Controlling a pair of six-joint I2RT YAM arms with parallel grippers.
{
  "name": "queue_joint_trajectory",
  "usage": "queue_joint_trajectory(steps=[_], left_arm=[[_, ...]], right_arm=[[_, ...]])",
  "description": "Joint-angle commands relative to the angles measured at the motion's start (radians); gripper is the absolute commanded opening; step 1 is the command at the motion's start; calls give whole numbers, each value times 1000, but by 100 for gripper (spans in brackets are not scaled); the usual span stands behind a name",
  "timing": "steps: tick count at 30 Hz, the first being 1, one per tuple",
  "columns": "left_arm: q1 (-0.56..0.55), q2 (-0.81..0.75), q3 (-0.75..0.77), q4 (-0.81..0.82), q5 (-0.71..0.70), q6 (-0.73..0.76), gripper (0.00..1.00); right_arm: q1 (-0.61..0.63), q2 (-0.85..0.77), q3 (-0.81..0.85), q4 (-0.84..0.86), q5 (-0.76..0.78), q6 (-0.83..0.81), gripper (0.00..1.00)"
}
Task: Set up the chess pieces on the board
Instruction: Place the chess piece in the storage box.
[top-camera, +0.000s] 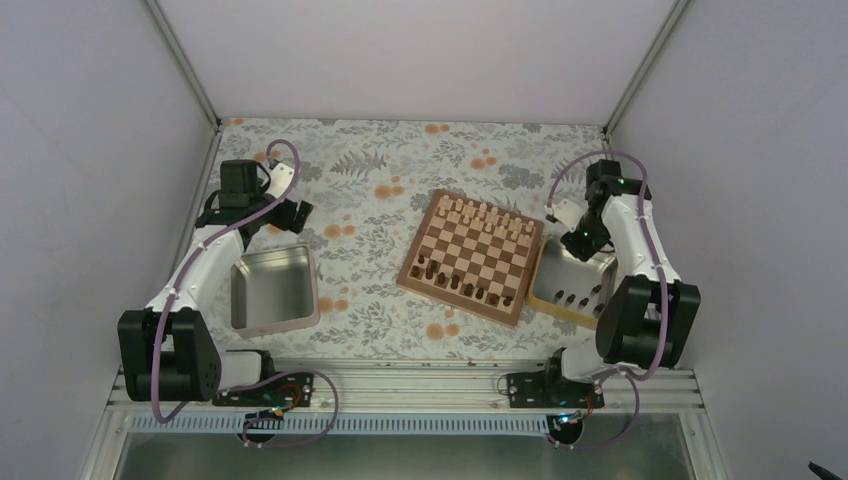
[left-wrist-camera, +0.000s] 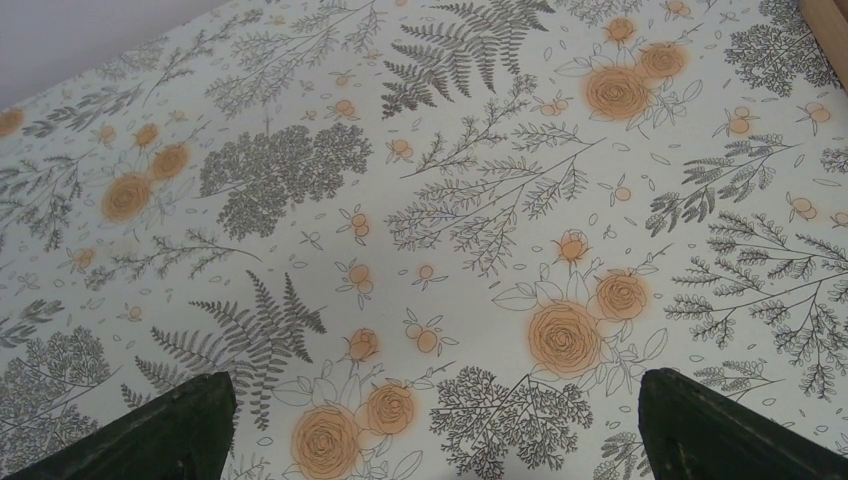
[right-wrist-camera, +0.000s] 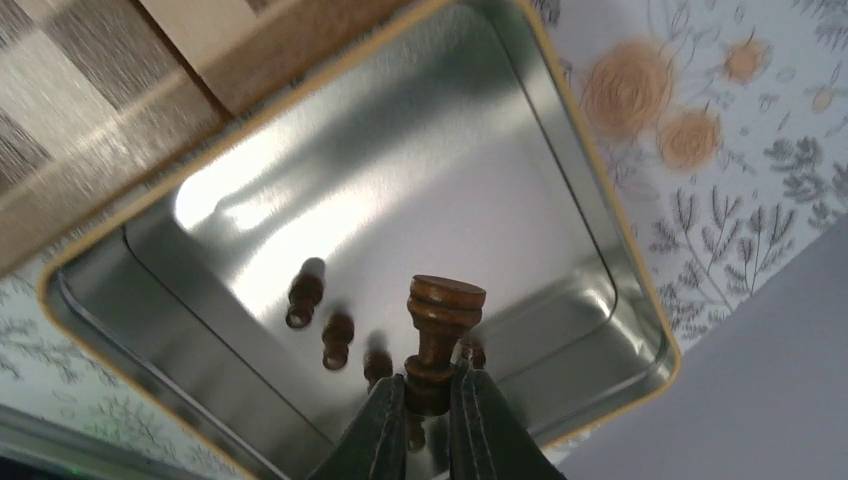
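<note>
My right gripper is shut on the head of a dark brown chess piece, holding it base outward above a metal tin. Several more dark chess pieces lie on the tin's floor. The board stands mid-table just left of that tin, and its side edge shows in the right wrist view. Dark pieces stand along the board's near rows. In the top view the right gripper hovers over the tin's far end. My left gripper is open over bare tablecloth, its fingers wide apart.
Pale cream pieces fill the board's far rows. An empty grey tin sits at the near left, below the left gripper. A flowered cloth covers the table, with white walls on three sides.
</note>
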Motion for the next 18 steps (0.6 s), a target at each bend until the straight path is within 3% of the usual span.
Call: queue_joint_trajectory(steps=[1, 8, 18], left_arm=[[5, -18, 17, -5, 22, 8, 100], [5, -14, 16, -4, 36, 14, 100], [4, -21, 8, -4, 39, 22, 100]], right_arm=[[5, 20, 34, -89, 126, -52, 8], [11, 93, 8, -112, 286, -93, 10], [66, 304, 57, -101, 268, -62, 11]])
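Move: The right hand holds a brown chess piece upright over the storage box, whose middle is about 2 cm back, 1 cm left and some 11 cm below. A lone brown piece stands about 4 cm back and 4 cm right; the middle of the row of four is 6 cm back, level sideways. The chess board's middle lies 3 cm ahead and 22 cm left. From the left hand the box is about 11 cm back and 57 cm right. Keeping its pinch on the brown piece, the right hand first slides about 3.5 cm right and 2 cm back, nearly level, towards the part of the storage box where the lone piece stands. It then sinks about 4 cm towards the floor of the box, while the wrist tilts over 20-odd degrees so that the fingers and the base of the piece swing to point down, back and to the right. ##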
